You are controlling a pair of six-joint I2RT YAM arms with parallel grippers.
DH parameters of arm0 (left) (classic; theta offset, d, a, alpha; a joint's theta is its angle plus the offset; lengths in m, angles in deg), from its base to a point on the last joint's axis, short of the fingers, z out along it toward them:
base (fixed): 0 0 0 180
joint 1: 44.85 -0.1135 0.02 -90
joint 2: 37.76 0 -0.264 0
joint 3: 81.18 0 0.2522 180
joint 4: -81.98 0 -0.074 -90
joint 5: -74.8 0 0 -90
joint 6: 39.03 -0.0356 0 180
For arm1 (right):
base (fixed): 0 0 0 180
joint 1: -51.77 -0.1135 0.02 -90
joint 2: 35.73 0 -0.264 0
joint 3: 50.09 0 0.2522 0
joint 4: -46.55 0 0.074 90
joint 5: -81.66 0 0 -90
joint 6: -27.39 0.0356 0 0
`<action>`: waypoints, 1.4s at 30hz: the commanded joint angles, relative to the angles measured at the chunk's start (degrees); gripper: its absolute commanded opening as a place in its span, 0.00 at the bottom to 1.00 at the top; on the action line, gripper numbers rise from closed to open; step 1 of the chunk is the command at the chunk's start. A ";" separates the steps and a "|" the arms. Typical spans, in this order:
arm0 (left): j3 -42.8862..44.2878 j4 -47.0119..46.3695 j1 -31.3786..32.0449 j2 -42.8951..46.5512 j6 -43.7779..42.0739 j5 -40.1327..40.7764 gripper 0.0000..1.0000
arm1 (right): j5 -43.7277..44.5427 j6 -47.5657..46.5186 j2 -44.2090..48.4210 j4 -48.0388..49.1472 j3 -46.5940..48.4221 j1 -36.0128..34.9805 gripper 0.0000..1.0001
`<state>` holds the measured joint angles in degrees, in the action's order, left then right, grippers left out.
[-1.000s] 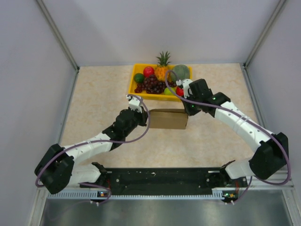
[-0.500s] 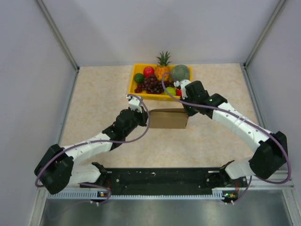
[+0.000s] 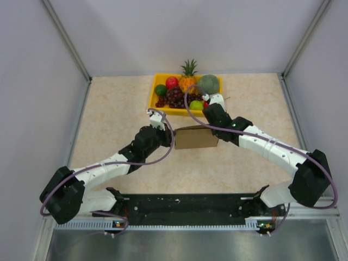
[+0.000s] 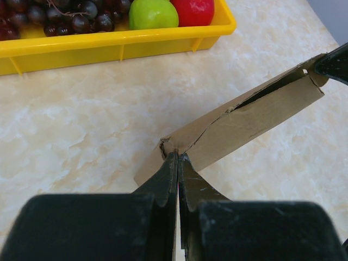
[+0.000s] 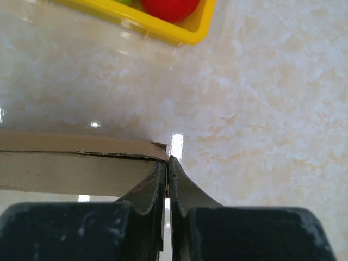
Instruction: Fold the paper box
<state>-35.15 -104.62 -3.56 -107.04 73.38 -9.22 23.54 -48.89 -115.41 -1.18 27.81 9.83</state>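
Observation:
The paper box [image 3: 196, 137] is a brown cardboard piece, folded into a low narrow shape, held up above the marble table just in front of the fruit tray. My left gripper [image 3: 173, 140] is shut on its left end; in the left wrist view the jaws [image 4: 178, 156] pinch a torn corner of the cardboard [image 4: 255, 117]. My right gripper [image 3: 217, 133] is at the box's right end. In the right wrist view it [image 5: 167, 160] is closed, with the box's edge [image 5: 65, 163] meeting its tips.
A yellow plastic tray [image 3: 154, 93] of fruit stands right behind the box, also seen in the left wrist view [image 4: 109, 46] and the right wrist view [image 5: 187, 33]. Metal rails edge the table left and right. Grey walls enclose the area.
My right arm has turned its gripper, bringing its wrist close behind the box's right end. The box has tilted slightly. The left arm has barely moved.

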 commanded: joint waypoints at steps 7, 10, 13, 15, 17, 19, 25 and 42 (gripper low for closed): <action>-1.07 11.39 -0.34 -1.83 0.70 0.70 0.00 | 17.86 6.32 -1.53 -0.04 -1.65 0.63 0.00; -1.07 11.31 -0.25 -1.91 1.23 0.61 0.00 | 18.74 7.29 -1.45 1.88 -3.83 0.19 0.00; -0.90 10.87 -0.25 -2.35 1.93 0.09 0.00 | 19.28 4.06 -0.22 8.88 -8.04 -1.04 0.00; -0.72 10.87 -0.25 -2.62 2.37 -0.26 0.00 | 18.49 -3.30 0.92 14.00 -10.86 -1.22 0.00; -0.55 10.95 -0.25 -2.88 2.55 -0.35 0.00 | 17.17 -6.15 1.45 16.39 -12.46 -1.22 0.00; -0.54 11.04 -0.25 -2.88 2.72 -0.18 0.00 | 16.38 -8.00 2.51 16.49 -13.07 -1.66 0.00; -0.98 11.04 -0.34 -2.53 2.90 0.00 0.00 | 15.85 -5.99 3.83 16.40 -15.45 -1.66 0.00; 0.51 13.77 -0.61 2.39 3.77 -7.63 0.27 | 10.22 -5.98 15.52 45.92 -35.48 -1.66 0.00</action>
<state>-34.45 -94.10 -3.77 -105.31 76.44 -13.53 34.60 -52.41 -99.81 39.14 -3.47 7.74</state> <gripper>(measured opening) 0.259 0.005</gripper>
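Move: At the left fingertips, already shut on the paper box's upper left corner, the box's middle lies about 8 cm to the right, level fore and aft, and 3 cm lower. The right fingers, closed at its upper right corner, have that middle about 8 cm left, 1 cm back and 3 cm below. Beyond, the fruit tray's middle is some 15 cm ahead, 12 cm left and 8 cm below the right hand; the red fruit about 13 cm ahead, 1 cm left. Keeping its pinch on the box's upper right corner, the right hand eases about 1.5 cm forward and then sinks a little, before drawing back some 2 cm and sliding right, its fingertips tilting up over 20 degrees in all. The left hand holds nearly still until late, then opens about a quarter, lets go of the left corner and backs away some 2.5 cm while sinking about as much. ##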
